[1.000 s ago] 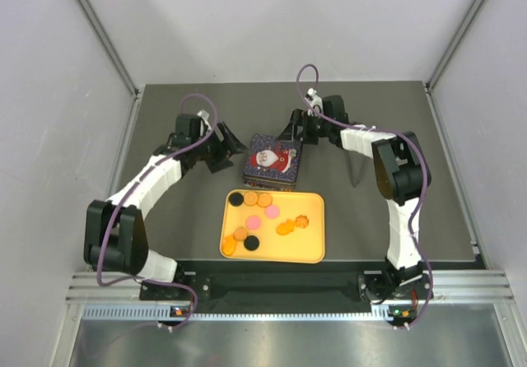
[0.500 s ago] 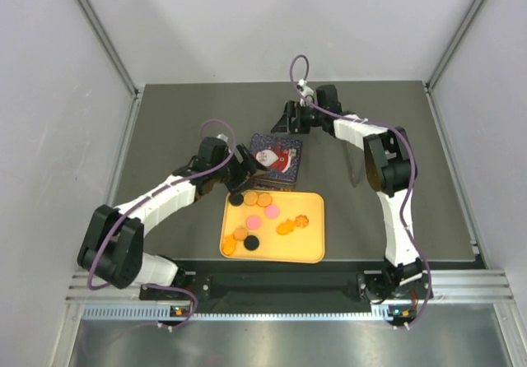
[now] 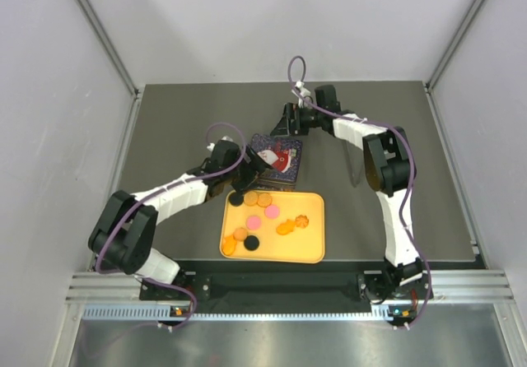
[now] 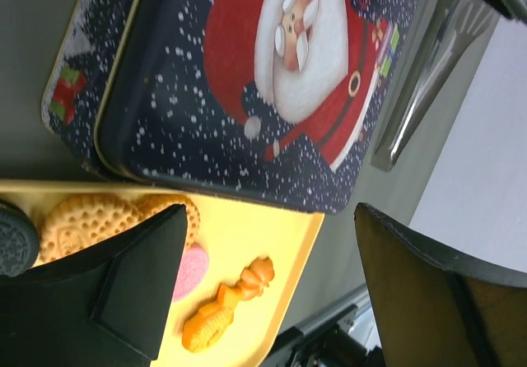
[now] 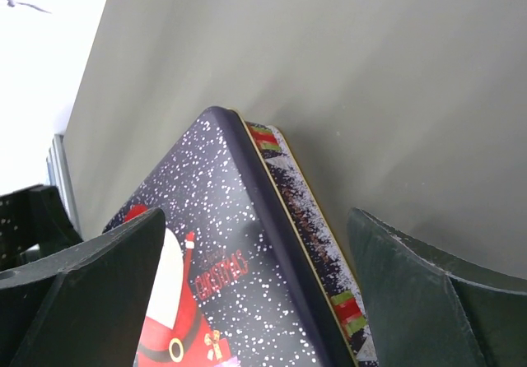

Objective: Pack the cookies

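Note:
The cookies (image 3: 259, 219) lie loose on a yellow tray (image 3: 315, 243): tan, pink, black and orange ones. Just behind the tray stands a closed dark blue Santa tin (image 3: 276, 160). My left gripper (image 3: 251, 169) is open and empty at the tin's near left corner, above the tray's far edge. Its view shows the tin lid (image 4: 247, 79), tan cookies (image 4: 86, 219), a pink one (image 4: 191, 270) and an orange fish-shaped one (image 4: 222, 318). My right gripper (image 3: 286, 127) is open and empty over the tin's far edge (image 5: 222, 268).
Grey walls enclose the dark table (image 3: 395, 178) on three sides. The tray's near edge lies close to the arm bases. The right arm's links (image 3: 387, 165) stand to the right of the tin.
My left gripper has swung right and nearer, from the table left of the tin to the tin's near left corner. My right gripper has turned a little but stayed over the tin's far edge.

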{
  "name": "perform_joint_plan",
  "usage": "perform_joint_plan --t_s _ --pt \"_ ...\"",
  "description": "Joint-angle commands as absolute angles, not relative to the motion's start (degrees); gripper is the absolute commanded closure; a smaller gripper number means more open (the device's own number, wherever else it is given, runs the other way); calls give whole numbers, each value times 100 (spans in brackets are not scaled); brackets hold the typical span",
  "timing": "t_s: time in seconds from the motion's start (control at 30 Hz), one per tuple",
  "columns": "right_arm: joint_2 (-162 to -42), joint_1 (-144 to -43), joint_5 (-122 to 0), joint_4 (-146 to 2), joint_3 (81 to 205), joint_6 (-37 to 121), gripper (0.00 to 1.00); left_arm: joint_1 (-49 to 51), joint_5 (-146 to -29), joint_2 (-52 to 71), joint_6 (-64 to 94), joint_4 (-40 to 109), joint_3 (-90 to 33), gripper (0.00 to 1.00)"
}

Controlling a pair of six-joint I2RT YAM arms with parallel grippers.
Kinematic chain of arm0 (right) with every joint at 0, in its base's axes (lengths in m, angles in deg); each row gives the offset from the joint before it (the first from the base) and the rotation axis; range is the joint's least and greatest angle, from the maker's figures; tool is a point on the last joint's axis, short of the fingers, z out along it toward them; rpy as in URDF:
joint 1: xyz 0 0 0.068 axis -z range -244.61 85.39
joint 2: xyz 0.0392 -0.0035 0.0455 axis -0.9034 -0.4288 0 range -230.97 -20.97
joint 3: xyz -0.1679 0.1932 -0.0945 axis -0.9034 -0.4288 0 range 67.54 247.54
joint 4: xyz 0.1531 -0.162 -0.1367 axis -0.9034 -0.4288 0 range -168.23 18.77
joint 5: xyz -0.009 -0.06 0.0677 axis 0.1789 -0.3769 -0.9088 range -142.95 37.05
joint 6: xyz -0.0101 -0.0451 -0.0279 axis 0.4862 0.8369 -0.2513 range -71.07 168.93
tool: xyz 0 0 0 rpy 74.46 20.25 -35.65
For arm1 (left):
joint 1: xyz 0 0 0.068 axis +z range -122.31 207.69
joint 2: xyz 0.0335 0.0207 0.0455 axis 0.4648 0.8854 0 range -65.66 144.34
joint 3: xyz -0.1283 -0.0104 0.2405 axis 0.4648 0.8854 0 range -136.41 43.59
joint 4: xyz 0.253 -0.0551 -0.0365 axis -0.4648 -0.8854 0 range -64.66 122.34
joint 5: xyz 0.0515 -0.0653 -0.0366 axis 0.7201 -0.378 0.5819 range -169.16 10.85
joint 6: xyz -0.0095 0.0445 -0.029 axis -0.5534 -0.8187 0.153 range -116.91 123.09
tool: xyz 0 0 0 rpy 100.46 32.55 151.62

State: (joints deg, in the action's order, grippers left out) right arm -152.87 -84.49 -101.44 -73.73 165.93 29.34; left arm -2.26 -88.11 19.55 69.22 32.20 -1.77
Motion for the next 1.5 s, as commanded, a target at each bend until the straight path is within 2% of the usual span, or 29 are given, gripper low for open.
perform_joint_plan --t_s 0.0,0.43,0.77,1.17,1.47 --pt "-15360 -8526 -10349 -7281 16932 3074 8 -263 -8417 2161 7006 3726 -220 12" --pt "-15325 -8517 -10349 -7316 16853 2986 9 -228 -7749 2758 6550 3630 -1037 12" --pt "-15123 -8526 -10182 -7237 16546 2907 11 -69 -7889 3277 6347 3586 -1643 12" --pt "-14613 -8526 -9962 -6701 15842 2722 12 133 -8118 3506 6312 3656 -1784 15" --pt "-14296 -8623 -9716 -6912 15675 2845 12 221 -8188 3594 6277 3691 -1908 16"
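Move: The closed cookie tin sits between the hands, its middle about 9 cm ahead of the left hand, 5 cm to its right and 6 cm lower. From the right hand, which hovers over the tin's far rim, that middle is some 9 cm back, 2 cm to the left and 5 cm lower. The yellow tray's middle lies roughly 11 cm behind the left hand and 4 cm to its right; its black cookie is about 2 cm back and 7 cm left of that hand. Forward and slightly down goes the left hand, about 9 cm and slowing towards the end, fingers wide open. It comes in from over the tray's far edge to the tin's near left side and pushes there, while rolling roughly 10 degrees, its left side rising. The right hand, also open, stays at the far rim, easing forward a centimetre, then sinking a little and drawing back and right about 2 cm, seeming to bear on the far side. ##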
